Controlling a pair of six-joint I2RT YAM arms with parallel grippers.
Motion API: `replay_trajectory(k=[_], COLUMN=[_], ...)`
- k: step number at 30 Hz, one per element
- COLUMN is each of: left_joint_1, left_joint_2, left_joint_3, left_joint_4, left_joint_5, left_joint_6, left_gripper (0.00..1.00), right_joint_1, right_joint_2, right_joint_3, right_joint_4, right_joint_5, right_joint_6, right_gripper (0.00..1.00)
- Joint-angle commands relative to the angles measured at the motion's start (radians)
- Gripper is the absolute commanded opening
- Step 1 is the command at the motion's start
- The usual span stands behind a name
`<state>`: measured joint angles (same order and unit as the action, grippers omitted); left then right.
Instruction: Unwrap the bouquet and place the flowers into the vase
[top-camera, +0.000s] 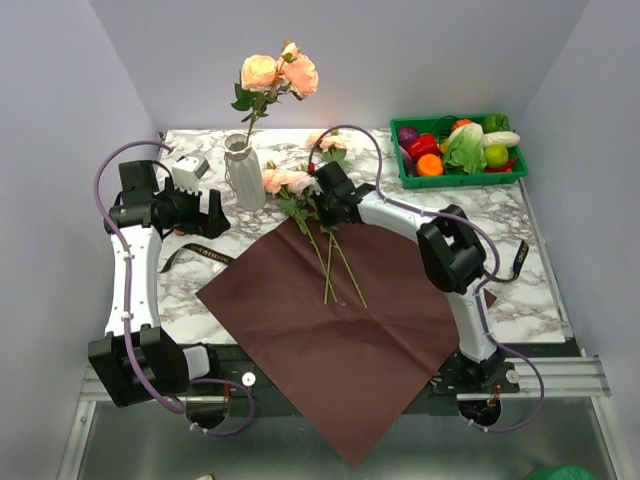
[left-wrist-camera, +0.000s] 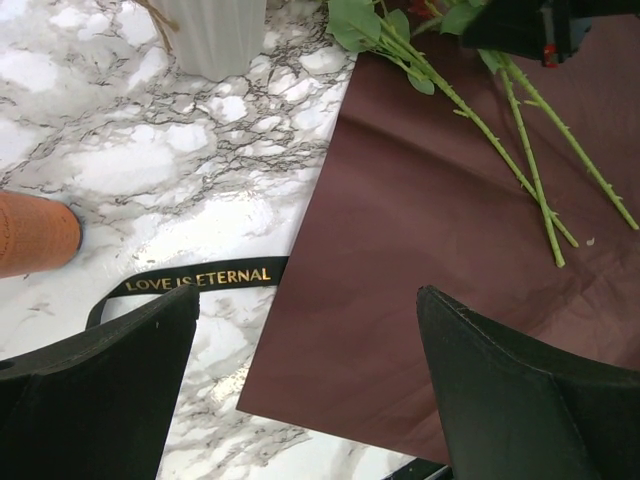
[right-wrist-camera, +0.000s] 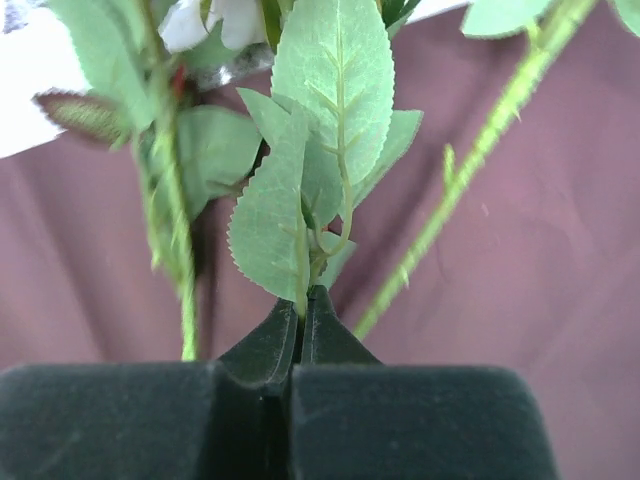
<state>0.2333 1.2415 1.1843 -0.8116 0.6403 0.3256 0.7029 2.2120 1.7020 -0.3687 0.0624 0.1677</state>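
Observation:
The bouquet lies undone: its dark red paper (top-camera: 330, 330) is spread flat with loose flowers (top-camera: 330, 255) on its far corner, stems toward me. The white ribbed vase (top-camera: 243, 172) stands left of them and holds peach roses (top-camera: 278, 72). My right gripper (top-camera: 322, 205) is low over the loose flowers, shut on a thin green stem with its leaf (right-wrist-camera: 335, 90) at the fingertips (right-wrist-camera: 302, 305). My left gripper (top-camera: 215, 215) hovers open left of the paper (left-wrist-camera: 430, 230), nothing between its fingers (left-wrist-camera: 305, 330). The vase base (left-wrist-camera: 215, 35) shows in the left wrist view.
A black ribbon (left-wrist-camera: 200, 278) with gold lettering lies on the marble by the paper's left edge. An orange bottle (left-wrist-camera: 35, 232) stands at the left. A green crate of vegetables (top-camera: 458, 148) sits at the back right. One more rose (top-camera: 325, 140) lies behind the right gripper.

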Motion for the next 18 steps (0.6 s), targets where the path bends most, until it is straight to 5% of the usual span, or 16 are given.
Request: replay_trajectory(k=[1,9,14,18], left_joint_1=[0.003,0.047,0.182,0.289], left_joint_2=[-0.010,0.033,0.078,0.114], left_joint_3=[0.069,0.207,0.351,0.425], left_joint_4=[-0.043,-0.125,-0.210,-0.233], left_joint_5=[0.007,0.113,0.251,0.302], left_joint_6=[0.010,-0.031,-0.074,-0.118], left_gripper=[0.99,0.99,0.99,0.99], right_joint_1=[0.003,0.020,0.061,0.096], right_joint_2=[-0.271,-0.596,-0.698,-0.657], right_joint_3=[-0.094,-0.339,-0.447,-0.374], right_joint_4=[0.049,0.186,0.266,0.128], right_joint_5=[-0.035,-0.107,-0.385,-0.568], right_joint_6=[-0.002,-0.010,-0.115,-0.193], right_gripper=[0.01,0.01,0.01,0.01])
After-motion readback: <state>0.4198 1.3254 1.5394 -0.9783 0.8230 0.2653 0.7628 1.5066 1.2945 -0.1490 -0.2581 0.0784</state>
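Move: The right hand is low over the brown wrapping with a pink flower's stem pinched; the vase stands about 17 cm to its left and 5 cm farther out, its middle some 9 cm higher. Of the flowers still lying there, one head is about 9 cm ahead and 11 cm left, the other roughly 20 cm straight ahead. From the raised, empty left hand the vase is about 16 cm ahead, 8 cm right and 8 cm lower. Lifting the pinched flower steeply off the wrapping, the right hand climbs some 22 cm, quickly, while drawing back about 12 cm; its left side rises, its fingers tip up towards level, and late on it swings counter-clockwise, fingers kept shut. The left hand, open and empty, rises about 10 cm and then veers left, clear of the vase. ##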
